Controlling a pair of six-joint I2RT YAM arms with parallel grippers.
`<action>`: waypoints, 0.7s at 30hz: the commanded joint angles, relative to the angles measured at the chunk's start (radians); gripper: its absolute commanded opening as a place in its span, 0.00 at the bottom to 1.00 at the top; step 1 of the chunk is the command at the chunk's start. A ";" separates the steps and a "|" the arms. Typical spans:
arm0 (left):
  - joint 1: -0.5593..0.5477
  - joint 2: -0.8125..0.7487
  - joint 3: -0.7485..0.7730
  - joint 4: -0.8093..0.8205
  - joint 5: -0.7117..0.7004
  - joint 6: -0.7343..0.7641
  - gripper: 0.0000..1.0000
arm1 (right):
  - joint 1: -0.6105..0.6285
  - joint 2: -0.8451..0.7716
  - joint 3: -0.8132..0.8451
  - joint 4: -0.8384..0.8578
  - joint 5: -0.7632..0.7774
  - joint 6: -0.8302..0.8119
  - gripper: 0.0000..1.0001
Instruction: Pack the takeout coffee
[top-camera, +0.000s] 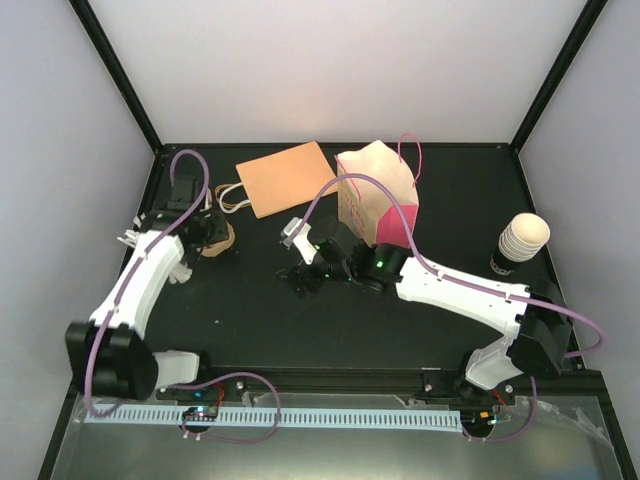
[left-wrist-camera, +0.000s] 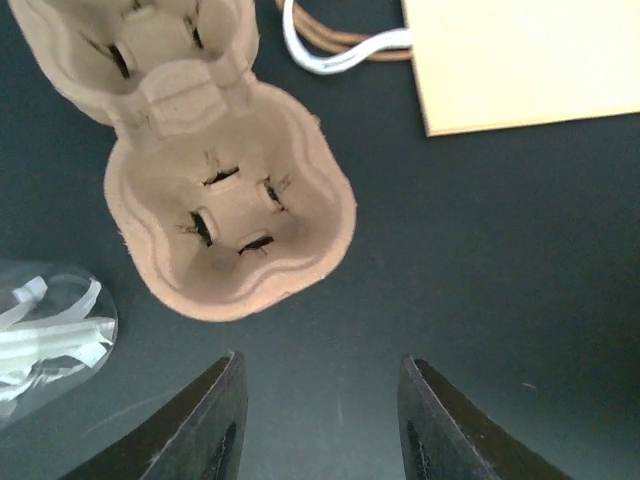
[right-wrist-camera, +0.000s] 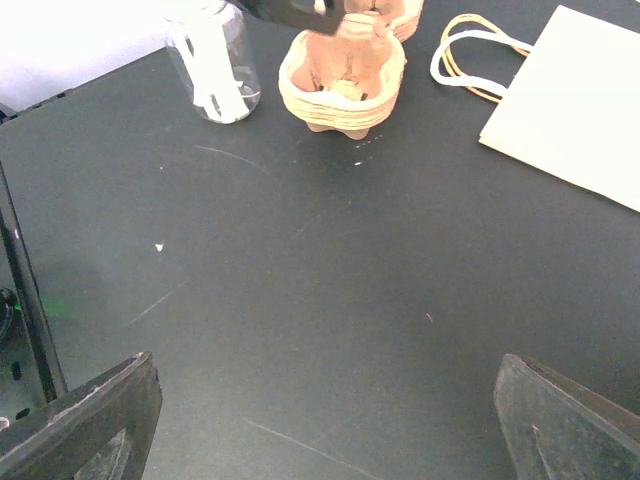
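Note:
The takeout coffee (top-camera: 520, 243), a stack of nested cream cups with a dark lower part, stands alone at the right of the table, far from both grippers. My left gripper (left-wrist-camera: 320, 358) hovers just short of the brown pulp carrier (left-wrist-camera: 230, 215), its jaws apart with only bare table between them. In the top view the left gripper (top-camera: 207, 232) sits over that carrier (top-camera: 218, 240). My right gripper (top-camera: 300, 278) is at mid-table, left of the upright paper bag (top-camera: 378, 195). In its wrist view the right gripper (right-wrist-camera: 325, 362) stands wide open over bare table.
A flat tan paper bag (top-camera: 287, 178) with looped handles lies at the back. A clear cup of white sticks (right-wrist-camera: 215, 60) stands left of the carrier (right-wrist-camera: 345, 80). The upright bag's pink handles rise near the right arm's cable.

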 joint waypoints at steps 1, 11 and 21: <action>-0.003 0.176 0.083 0.008 -0.062 0.010 0.46 | -0.006 -0.010 0.016 0.018 0.012 0.005 0.94; -0.009 0.460 0.254 -0.092 -0.063 0.174 0.76 | -0.015 -0.019 0.008 0.019 -0.002 0.009 0.93; -0.050 0.675 0.370 -0.170 -0.038 0.207 0.77 | -0.019 -0.015 0.008 0.017 -0.013 0.013 0.93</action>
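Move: The near pocket of the cup holder is what I'm after: its middle lies about 5 cm ahead of my left hand, 5 cm to its left and some 15 cm below. The straw jar stands about 12 cm to that hand's left, level with it, and the flat brown bag lies roughly 19 cm ahead and 13 cm to its right. From my right hand the near pocket is about 16 cm ahead, 18 cm left and 20 cm below. I open my left hand's fingers from about half to wide while I swoop down about 10 cm and forward some 7 cm towards the right-hand rim of the near pocket. I tip the fingers more steeply downward, by roughly 20 degrees, and bring the left finger over the hollow with the right one outside the rim; no touch can be made out yet. ##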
